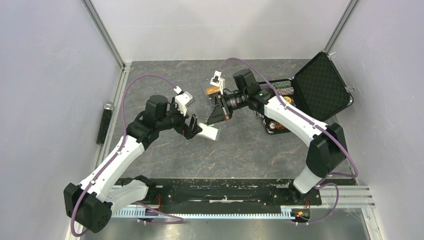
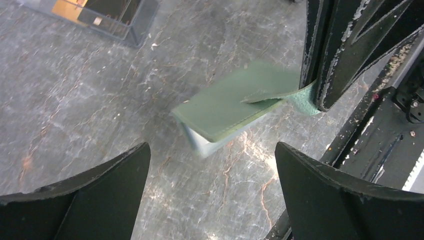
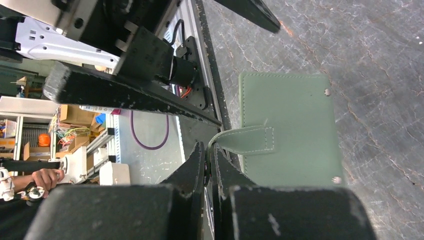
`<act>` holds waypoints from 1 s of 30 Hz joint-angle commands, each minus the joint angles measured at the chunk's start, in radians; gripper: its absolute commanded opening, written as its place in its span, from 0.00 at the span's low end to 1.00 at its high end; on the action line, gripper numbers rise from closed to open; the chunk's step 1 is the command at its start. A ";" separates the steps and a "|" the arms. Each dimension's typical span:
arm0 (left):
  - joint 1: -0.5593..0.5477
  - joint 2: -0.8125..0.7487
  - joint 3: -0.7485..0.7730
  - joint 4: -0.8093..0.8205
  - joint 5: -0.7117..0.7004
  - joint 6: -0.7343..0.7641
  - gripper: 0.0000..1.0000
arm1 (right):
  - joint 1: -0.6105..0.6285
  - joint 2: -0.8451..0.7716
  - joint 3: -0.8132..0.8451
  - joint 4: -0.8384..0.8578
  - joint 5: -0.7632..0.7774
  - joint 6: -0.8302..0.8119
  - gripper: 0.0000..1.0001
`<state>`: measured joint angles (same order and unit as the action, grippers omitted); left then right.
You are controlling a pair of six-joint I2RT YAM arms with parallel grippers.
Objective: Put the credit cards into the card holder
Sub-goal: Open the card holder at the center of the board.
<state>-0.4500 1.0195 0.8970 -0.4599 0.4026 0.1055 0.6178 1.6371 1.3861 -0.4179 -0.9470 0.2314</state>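
The pale green card holder [image 1: 211, 132] hangs closed well above the table's middle. My right gripper [image 1: 218, 116] is shut on its snap tab [image 3: 247, 140], and the holder's green face [image 3: 287, 130] fills the right wrist view beyond the right gripper [image 3: 209, 146]. My left gripper [image 1: 192, 127] is open beside the holder's left end, touching nothing. Seen from the left wrist, the holder [image 2: 225, 105] floats ahead of the left gripper [image 2: 211, 150], tab pinched by the right fingers [image 2: 325, 75]. Orange and dark credit cards [image 2: 67, 7] stand in a clear box [image 1: 213, 90] behind.
A large black hard case [image 1: 320, 85] stands open at the back right, with rows of striped poker chips [image 1: 280, 87] inside. A black bar [image 1: 105, 125] lies along the left wall. The arms' base rail [image 1: 215, 192] runs along the near edge.
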 commanded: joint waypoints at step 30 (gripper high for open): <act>0.000 0.187 0.023 0.189 0.115 0.028 1.00 | 0.002 0.042 0.044 0.016 -0.113 0.007 0.00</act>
<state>-0.4500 1.2171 0.8742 -0.2897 0.5259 0.1028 0.6178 1.6711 1.3911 -0.4194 -1.0088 0.2359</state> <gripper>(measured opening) 0.970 0.023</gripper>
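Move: The card holder hangs by its strap from the right fingertips, its middle about 5 cm to the left hand's right, 1 cm farther out and 6 cm lower. The right fingertips and strap are some 6 cm to the left hand's right, level fore and aft and 1 cm lower. The clear card box lies on the table about 14 cm ahead, 8 cm right and 15 cm below. From the right hand, the holder's middle is about 6 cm below and 1 cm left. First to its right, about 3 cm, then down nearly 4 cm and some 2 cm forward, the left hand brings its wide-open fingers in close around the upper edge of the hanging card holder, the rear finger coming up against that edge beside the strap. The right hand stays almost in place and keeps the strap pinched. ##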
